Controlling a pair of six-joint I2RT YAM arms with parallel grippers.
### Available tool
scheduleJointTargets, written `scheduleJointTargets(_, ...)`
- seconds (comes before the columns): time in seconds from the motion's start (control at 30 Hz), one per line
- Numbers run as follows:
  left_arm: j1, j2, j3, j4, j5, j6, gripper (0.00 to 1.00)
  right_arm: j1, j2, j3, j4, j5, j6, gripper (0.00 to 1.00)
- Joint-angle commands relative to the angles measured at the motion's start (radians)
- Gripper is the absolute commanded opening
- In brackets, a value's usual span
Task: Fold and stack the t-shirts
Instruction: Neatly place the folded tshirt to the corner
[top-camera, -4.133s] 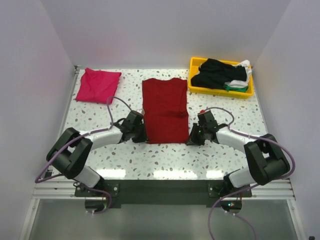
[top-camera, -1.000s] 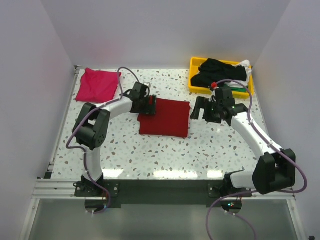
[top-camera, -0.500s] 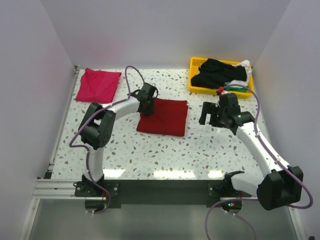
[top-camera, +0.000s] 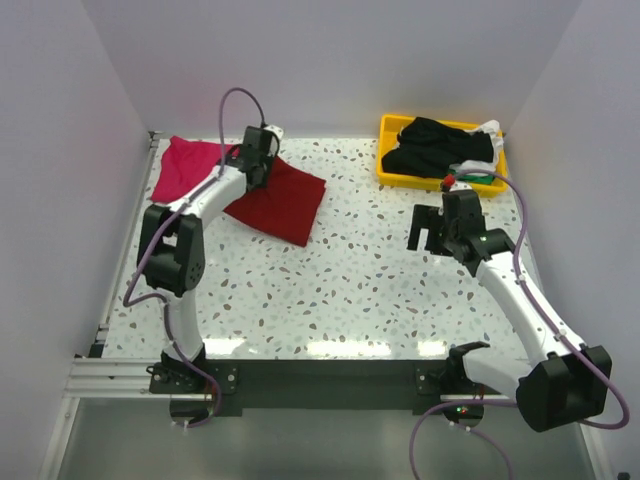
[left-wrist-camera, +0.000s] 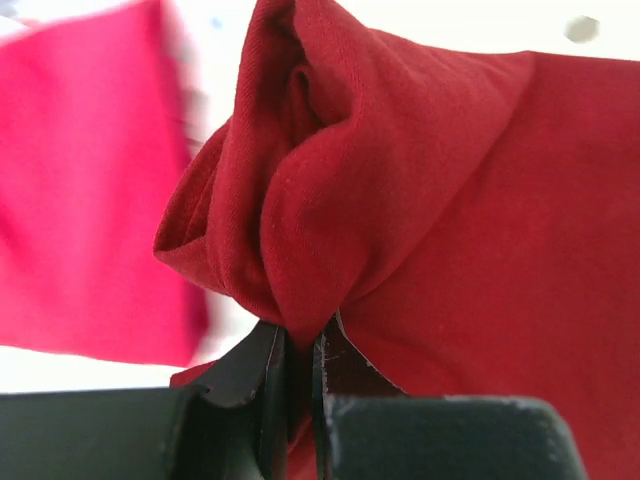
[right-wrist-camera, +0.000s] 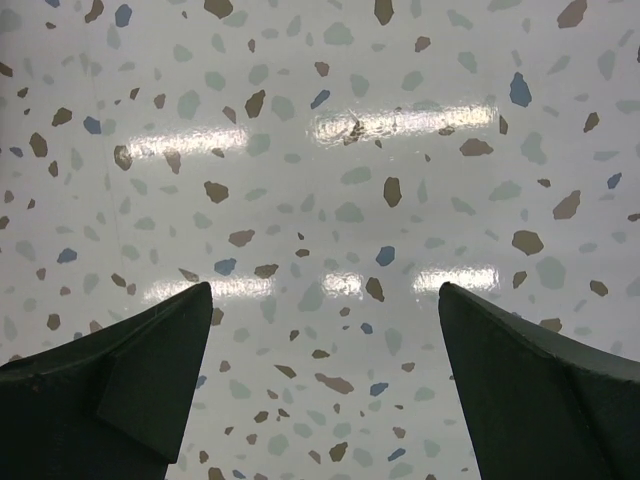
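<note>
The folded dark red t-shirt (top-camera: 278, 202) lies at the back left of the table, its left corner lifted over the folded magenta-pink t-shirt (top-camera: 180, 167). My left gripper (top-camera: 254, 166) is shut on a bunched edge of the dark red t-shirt (left-wrist-camera: 400, 180); the magenta-pink t-shirt (left-wrist-camera: 80, 190) shows blurred beside it. My right gripper (top-camera: 428, 230) is open and empty over bare table (right-wrist-camera: 330, 180), right of centre. Black, white and green t-shirts (top-camera: 437, 146) lie heaped in the yellow tray (top-camera: 392, 176).
The yellow tray stands at the back right corner, just beyond my right arm. White walls enclose the table on three sides. The arm bases and a metal rail (top-camera: 330, 372) line the near edge.
My left gripper has dragged the folded dark red t-shirt left and back from the table's middle onto the edge of the magenta-pink t-shirt. My right gripper has let go and drawn back right.
</note>
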Motion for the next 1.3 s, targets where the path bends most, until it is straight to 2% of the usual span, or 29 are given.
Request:
scheduleJointTargets(0.0, 0.09, -0.091, 0.086, 0.058, -0.018, 0.204, 0.0, -0.003, -0.017, -0.006, 0.016, 0.039, -0.016, 0.99)
scheduleJointTargets(0.2, 0.179, -0.128, 0.149, 0.053, 0.01, 0.387, 0.0, 0.0, 0.021, -0.001, 0.01, 0.042, -0.014, 0.99)
scheduleJointTargets(0.33, 0.234, -0.15, 0.205, 0.044, 0.028, 0.448, 0.0, -0.001, 0.036, 0.0, 0.006, 0.056, -0.01, 0.99)
scheduleJointTargets(0.53, 0.325, -0.142, 0.34, -0.036, 0.091, 0.441, 0.0, -0.001, 0.05, 0.006, 0.006, 0.059, -0.008, 0.99)
scheduleJointTargets(0.67, 0.389, -0.142, 0.333, -0.004, 0.192, 0.443, 0.0, -0.001, 0.061, 0.011, 0.0, 0.062, -0.006, 0.99)
scheduleJointTargets(0.8, 0.455, -0.075, 0.336, 0.001, 0.281, 0.389, 0.0, -0.001, 0.067, 0.015, -0.004, 0.071, -0.008, 0.99)
scheduleJointTargets(0.93, 0.475, 0.001, 0.301, 0.047, 0.338, 0.39, 0.0, -0.001, 0.078, 0.025, -0.016, 0.084, -0.006, 0.99)
scheduleJointTargets(1.0, 0.485, 0.074, 0.301, 0.116, 0.321, 0.386, 0.0, 0.0, 0.085, 0.028, -0.019, 0.084, -0.006, 0.99)
scheduleJointTargets(1.1, 0.51, 0.215, 0.432, 0.064, 0.263, 0.31, 0.0, -0.001, 0.092, 0.029, -0.019, 0.091, 0.0, 0.99)
scheduleJointTargets(1.17, 0.538, 0.287, 0.523, 0.035, 0.219, 0.253, 0.04, 0.0, 0.101, 0.034, -0.025, 0.101, 0.006, 0.99)
scheduleJointTargets(1.2, 0.549, 0.301, 0.541, 0.033, 0.206, 0.21, 0.17, -0.001, 0.107, 0.045, -0.03, 0.104, 0.007, 0.99)
scheduleJointTargets(1.23, 0.558, 0.306, 0.543, 0.056, 0.159, 0.193, 0.37, -0.003, 0.112, 0.046, -0.036, 0.107, 0.013, 0.99)
scheduleJointTargets(1.27, 0.579, 0.311, 0.54, 0.064, 0.145, 0.174, 0.63, -0.001, 0.115, 0.049, -0.036, 0.117, 0.017, 0.99)
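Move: Ahead and to the left of the left hand, which still pinches the folded dark red t-shirt by its far left part, lies the pink t-shirt: its middle is about 22 cm left, 7 cm farther out and 9 cm lower. The table's far left corner is roughly 38 cm left and 20 cm out, and the red t-shirt's own middle hangs some 5 cm back and 5 cm right. From the right hand the pink t-shirt is about 73 cm left, 27 cm out. Carrying the pinched red t-shirt in a high arc towards the pink one, the left hand swings about 25 cm left, first rising some 16 cm as the fingers tip up about 15 degrees, then dropping some 15 cm while reaching forward, 11 cm in all; the fingers start to open only at the very end. The empty right hand sinks about 3 cm, staying open. ##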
